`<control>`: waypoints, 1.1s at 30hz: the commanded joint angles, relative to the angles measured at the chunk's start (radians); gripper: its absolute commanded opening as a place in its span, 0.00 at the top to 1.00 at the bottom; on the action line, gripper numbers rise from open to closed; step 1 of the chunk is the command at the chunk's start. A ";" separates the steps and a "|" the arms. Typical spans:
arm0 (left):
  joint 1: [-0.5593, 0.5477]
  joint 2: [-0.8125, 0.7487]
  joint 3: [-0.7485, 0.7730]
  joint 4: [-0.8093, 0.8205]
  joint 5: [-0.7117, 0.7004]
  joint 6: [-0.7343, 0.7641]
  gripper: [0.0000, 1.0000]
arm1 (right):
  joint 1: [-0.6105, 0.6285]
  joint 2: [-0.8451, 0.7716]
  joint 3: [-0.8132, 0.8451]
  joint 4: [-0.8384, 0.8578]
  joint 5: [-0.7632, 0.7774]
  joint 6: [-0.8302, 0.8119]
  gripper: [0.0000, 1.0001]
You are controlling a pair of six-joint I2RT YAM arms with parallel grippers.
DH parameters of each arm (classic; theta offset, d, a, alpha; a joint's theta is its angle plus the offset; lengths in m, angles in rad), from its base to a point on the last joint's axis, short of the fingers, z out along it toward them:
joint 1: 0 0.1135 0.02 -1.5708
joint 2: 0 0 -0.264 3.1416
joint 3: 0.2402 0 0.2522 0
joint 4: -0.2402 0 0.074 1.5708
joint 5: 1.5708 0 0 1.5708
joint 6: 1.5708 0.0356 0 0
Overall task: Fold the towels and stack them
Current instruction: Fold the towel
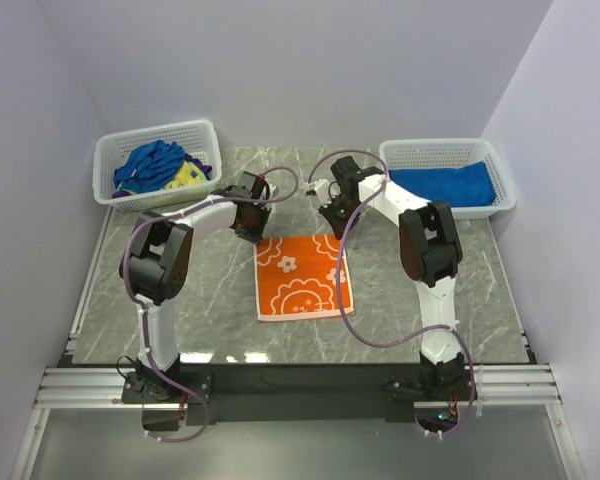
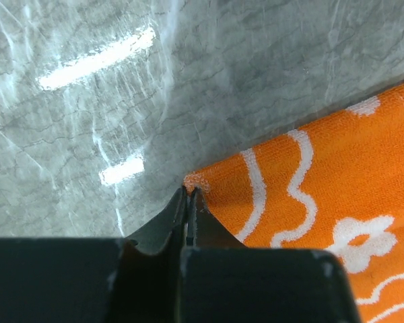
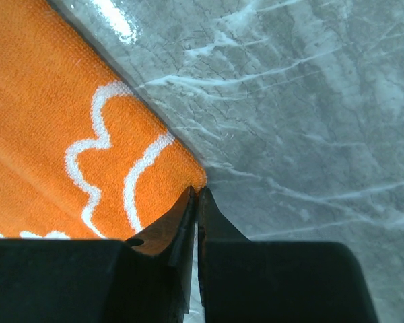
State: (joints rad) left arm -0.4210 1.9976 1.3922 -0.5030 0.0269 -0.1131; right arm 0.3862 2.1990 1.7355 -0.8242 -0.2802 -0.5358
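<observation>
An orange towel (image 1: 302, 277) with white flower outlines lies flat on the grey marble table. My left gripper (image 1: 248, 232) is at its far left corner. In the left wrist view the jaws (image 2: 188, 192) are shut, pinching that corner of the orange cloth (image 2: 310, 202). My right gripper (image 1: 332, 225) is at the far right corner. Its tips (image 3: 196, 192) are shut on the corner of the orange towel (image 3: 67, 134). A crumpled blue towel (image 1: 150, 163) and a yellow towel (image 1: 187, 176) lie in the left basket. A folded blue towel (image 1: 445, 183) lies in the right basket.
A white mesh basket (image 1: 108, 170) stands at the back left and another (image 1: 500, 180) at the back right. Purple cables loop from both arms, the right one's over the towel's right edge. Pale walls close in the table on three sides.
</observation>
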 commanded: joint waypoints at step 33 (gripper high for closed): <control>-0.087 -0.551 -0.518 0.388 -0.110 -0.207 0.99 | 0.194 -0.591 -0.606 0.499 0.524 0.246 1.00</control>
State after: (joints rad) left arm -0.4942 1.4979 0.9028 -0.1307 -0.0311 -0.2646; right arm 0.5610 1.6714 1.1576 -0.3439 0.1665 -0.3290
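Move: My two hands already pinch the orange towel's far corners, just off the table. They are taking these to its near edge, whose middle lies about 18 cm back and 9 cm right of my left hand, and about 18 cm back and 8 cm left of my right hand. The left basket stands some 17 cm ahead and 24 cm left of my left hand; the right basket, holding the blue towel, is some 14 cm ahead and 26 cm right of my right hand. Keeping both fingertip pinches shut, I lift the two far corners together, almost straight up at first, then bend the path back towards the towel's near edge. Each hand ends about 7 cm higher, my left some 5 cm back and my right a little less. As they go, both wrists swing the fingertips outward, the right by roughly 30 degrees, the left by about 20. ##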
